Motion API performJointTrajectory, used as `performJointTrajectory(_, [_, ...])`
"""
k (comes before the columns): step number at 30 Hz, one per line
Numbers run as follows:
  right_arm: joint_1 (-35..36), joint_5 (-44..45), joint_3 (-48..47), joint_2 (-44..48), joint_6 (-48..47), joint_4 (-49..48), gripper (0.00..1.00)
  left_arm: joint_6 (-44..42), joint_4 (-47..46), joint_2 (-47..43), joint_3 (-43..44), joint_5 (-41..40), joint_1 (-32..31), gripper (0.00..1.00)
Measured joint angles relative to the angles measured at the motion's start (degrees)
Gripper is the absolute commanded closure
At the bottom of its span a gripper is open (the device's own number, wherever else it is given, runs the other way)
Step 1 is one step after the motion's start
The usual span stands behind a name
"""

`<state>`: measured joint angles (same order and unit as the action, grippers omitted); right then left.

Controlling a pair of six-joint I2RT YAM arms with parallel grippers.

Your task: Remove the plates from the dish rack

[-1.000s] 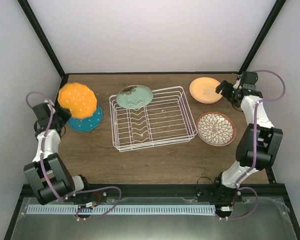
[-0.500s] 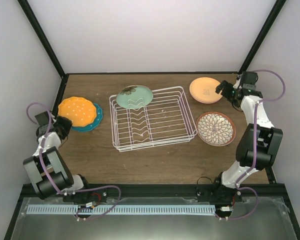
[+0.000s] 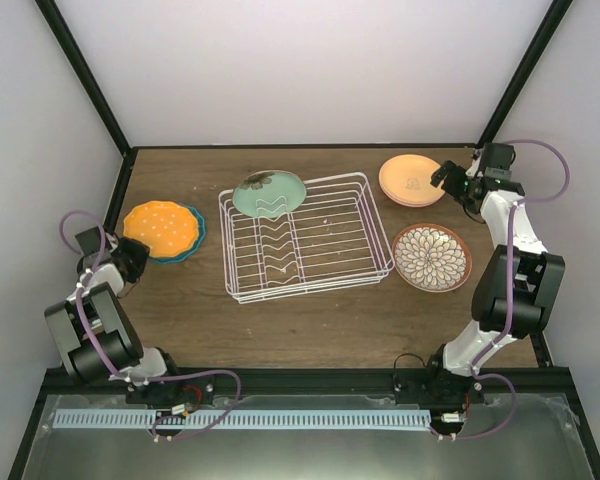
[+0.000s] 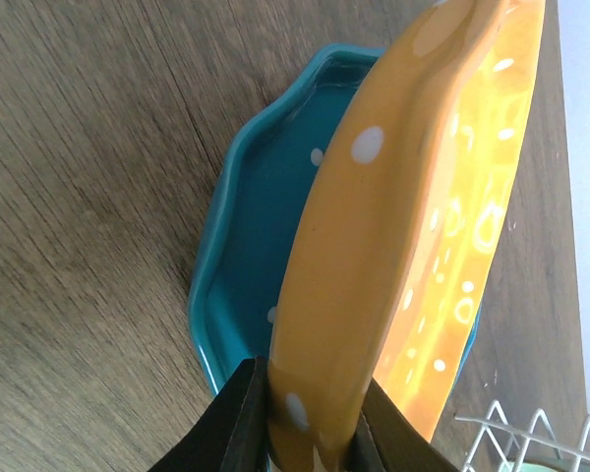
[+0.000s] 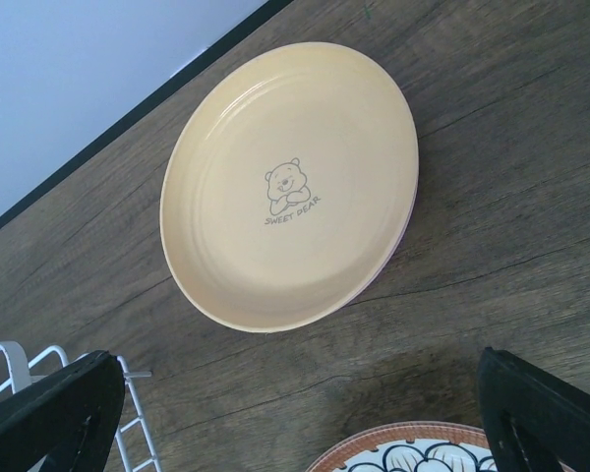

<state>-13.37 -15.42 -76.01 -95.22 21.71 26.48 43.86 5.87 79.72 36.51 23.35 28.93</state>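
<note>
My left gripper (image 3: 130, 256) (image 4: 310, 433) is shut on the near rim of the white-dotted scalloped orange plate (image 3: 161, 227) (image 4: 403, 197). That plate lies low and slightly tilted over the dotted teal plate (image 3: 188, 244) (image 4: 261, 226) on the table's left side. The white wire dish rack (image 3: 310, 285) stands mid-table, with a sage green plate (image 3: 269, 193) upright at its back left. My right gripper (image 3: 443, 178) (image 5: 295, 433) hangs open above the pale yellow plate (image 3: 411, 180) (image 5: 290, 187), with nothing between its fingers (image 5: 49, 413).
A brown-floral white plate (image 3: 432, 257) (image 5: 423, 454) lies flat right of the rack. A pink rim (image 5: 411, 211) shows under the yellow plate. The rack's wire corner (image 5: 128, 433) (image 4: 531, 433) is close to both grippers' views. Black frame posts stand at the back corners.
My left arm has lowered the orange plate from a raised, steeply tilted pose down onto the teal plate. The right arm has not moved.
</note>
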Motion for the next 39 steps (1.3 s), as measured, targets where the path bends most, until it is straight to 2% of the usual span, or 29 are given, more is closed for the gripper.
performJointTrajectory(6, [0.00,0.00,0.00,-0.02,0.07,0.00,0.00,0.66,-0.72,1.29,0.00,1.44,-0.46,0.92])
performJointTrajectory(9, [0.00,0.00,0.00,-0.02,0.13,0.00,0.00,0.94,-1.01,1.84,0.00,2.03,-0.74,0.82])
performJointTrajectory(13, [0.00,0.00,0.00,-0.02,0.17,0.00,0.00,1.20,-1.66,2.34,0.00,2.99,-1.22,0.50])
performJointTrajectory(15, [0.00,0.00,0.00,-0.02,0.20,0.00,0.00,1.07,-1.84,2.43,0.02,3.58,-1.51,0.37])
performJointTrajectory(17, [0.00,0.02,0.00,-0.02,0.22,0.00,0.00,1.09,-1.86,2.54,0.02,3.96,-1.66,0.31])
performJointTrajectory(29, [0.00,0.02,0.44,-0.02,0.61,-0.24,0.00,-0.74,-0.24,2.58,1.09,3.41,-1.66,0.11])
performJointTrajectory(39, [0.00,0.00,0.83,0.00,0.63,-0.63,0.00,-5.03,10.84,-0.37,10.54,-9.03,-1.42,0.10])
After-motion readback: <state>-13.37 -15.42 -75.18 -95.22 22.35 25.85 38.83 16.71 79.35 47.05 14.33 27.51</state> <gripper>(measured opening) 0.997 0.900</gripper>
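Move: My left hand still grips the near-left rim of the orange plate, which hangs tilted with its middle about 7 cm ahead and 5 cm to the right. The blue plate it goes onto is centred some 6 cm ahead, 8 cm right and 3 cm below. The dish rack's middle is about 42 cm right and 4 cm ahead. From my right hand, the blue plate is roughly 66 cm left, 10 cm back and 13 cm lower. I ease the orange plate about 2 cm to the right over the blue one, with a slight push forward, then open my left fingers almost fully and let go of its rim. After a short pause I draw the empty hand left and up, about 4 cm each way, rolling its left side up some 15 degrees, clear of the plates. ##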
